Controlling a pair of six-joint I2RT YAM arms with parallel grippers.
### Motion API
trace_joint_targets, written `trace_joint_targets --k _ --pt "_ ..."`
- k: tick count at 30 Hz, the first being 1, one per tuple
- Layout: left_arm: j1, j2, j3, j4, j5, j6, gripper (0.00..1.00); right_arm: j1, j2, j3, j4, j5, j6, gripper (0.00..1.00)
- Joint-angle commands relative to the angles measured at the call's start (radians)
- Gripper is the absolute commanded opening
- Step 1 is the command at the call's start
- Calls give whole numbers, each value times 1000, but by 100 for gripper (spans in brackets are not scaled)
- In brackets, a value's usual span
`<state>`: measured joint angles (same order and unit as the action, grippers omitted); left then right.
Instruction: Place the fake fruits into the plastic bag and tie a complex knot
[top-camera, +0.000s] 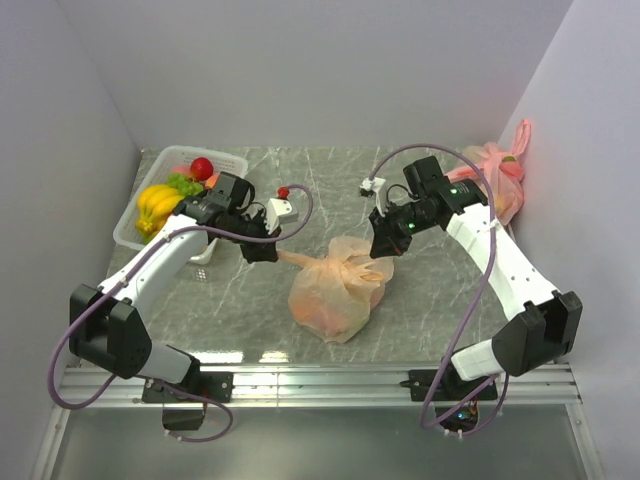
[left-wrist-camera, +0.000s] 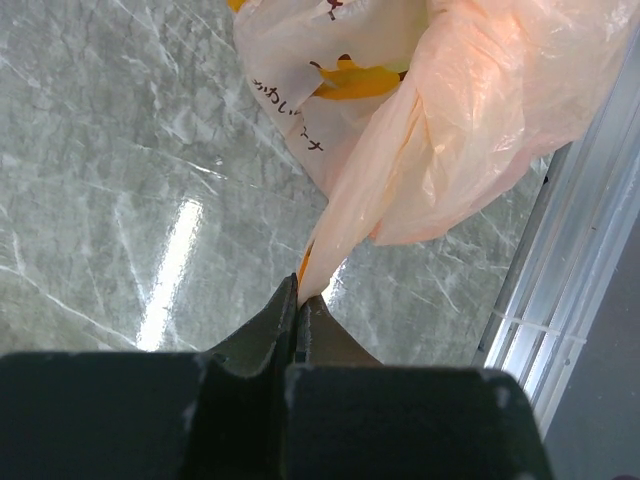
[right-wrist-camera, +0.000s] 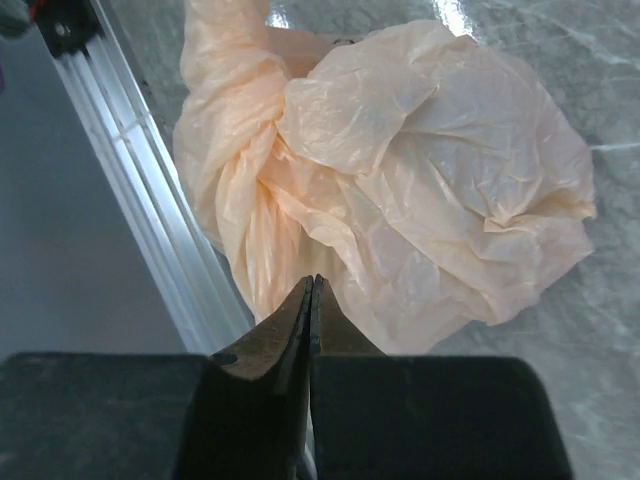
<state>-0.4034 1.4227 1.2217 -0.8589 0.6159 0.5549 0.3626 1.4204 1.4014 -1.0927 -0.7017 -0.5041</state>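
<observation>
The peach-orange plastic bag lies bulging on the marble table, with fruit shapes showing dimly through it. Its handles are twisted together at the top into a knot, which also shows in the right wrist view. My left gripper is shut on one handle end, stretched taut to the left of the bag. My right gripper is shut at the bag's upper right, its tips empty above the plastic. Yellow bananas, green grapes and a red apple lie in the basket.
A white basket stands at the far left. A tied pink bag sits at the back right against the wall. A small white and red camera mount sits on my left gripper. An aluminium rail runs along the table's near edge.
</observation>
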Motion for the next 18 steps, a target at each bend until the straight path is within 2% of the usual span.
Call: trace_joint_targets --k 1,2,3,4,5,10,14,18 --pt "-3 -1 36 4 27 -6 1 9 14 47 -54 14 -47 0" --pt "-3 -2 33 6 27 -6 0 9 14 45 -61 39 -45 4" --pt "-3 -2 32 4 25 -3 1 7 14 45 -71 44 -56 14" --pt "-3 -4 30 3 28 -3 1 7 14 45 -94 48 -62 32" --pt "-3 -5 29 6 28 -1 1 7 6 45 -110 45 -77 37" --pt "-6 -7 27 9 22 -1 0 44 17 50 -190 31 -116 46" --pt "-12 -2 25 15 25 -7 0 78 11 34 -142 37 -76 52" --pt "-18 -5 21 18 24 -7 0 102 37 35 -124 60 -65 52"
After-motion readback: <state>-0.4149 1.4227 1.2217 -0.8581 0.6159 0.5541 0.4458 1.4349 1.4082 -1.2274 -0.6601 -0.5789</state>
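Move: Twisted right ear of the bag, its loose end: roughly 3 cm back from the right gripper, 1 cm to its left and 4 cm below. The bag's neck, where the ears cross, lies about 5 cm left, 3 cm back and 6 cm below that gripper; the fruit-filled body about 9 cm left and 8 cm back, some 12 cm lower. From the left gripper the right ear's end is about 22 cm right and 4 cm back, nearly level. Draw the empty right gripper back about 3.5 cm towards the robot, sinking about 1 cm, and open its shut fingers to roughly half so they come over the loose end of the right ear, one on either side of it. Let the wrist turn slightly counter-clockwise. Keep the left gripper still, pinching the left ear's tip. ##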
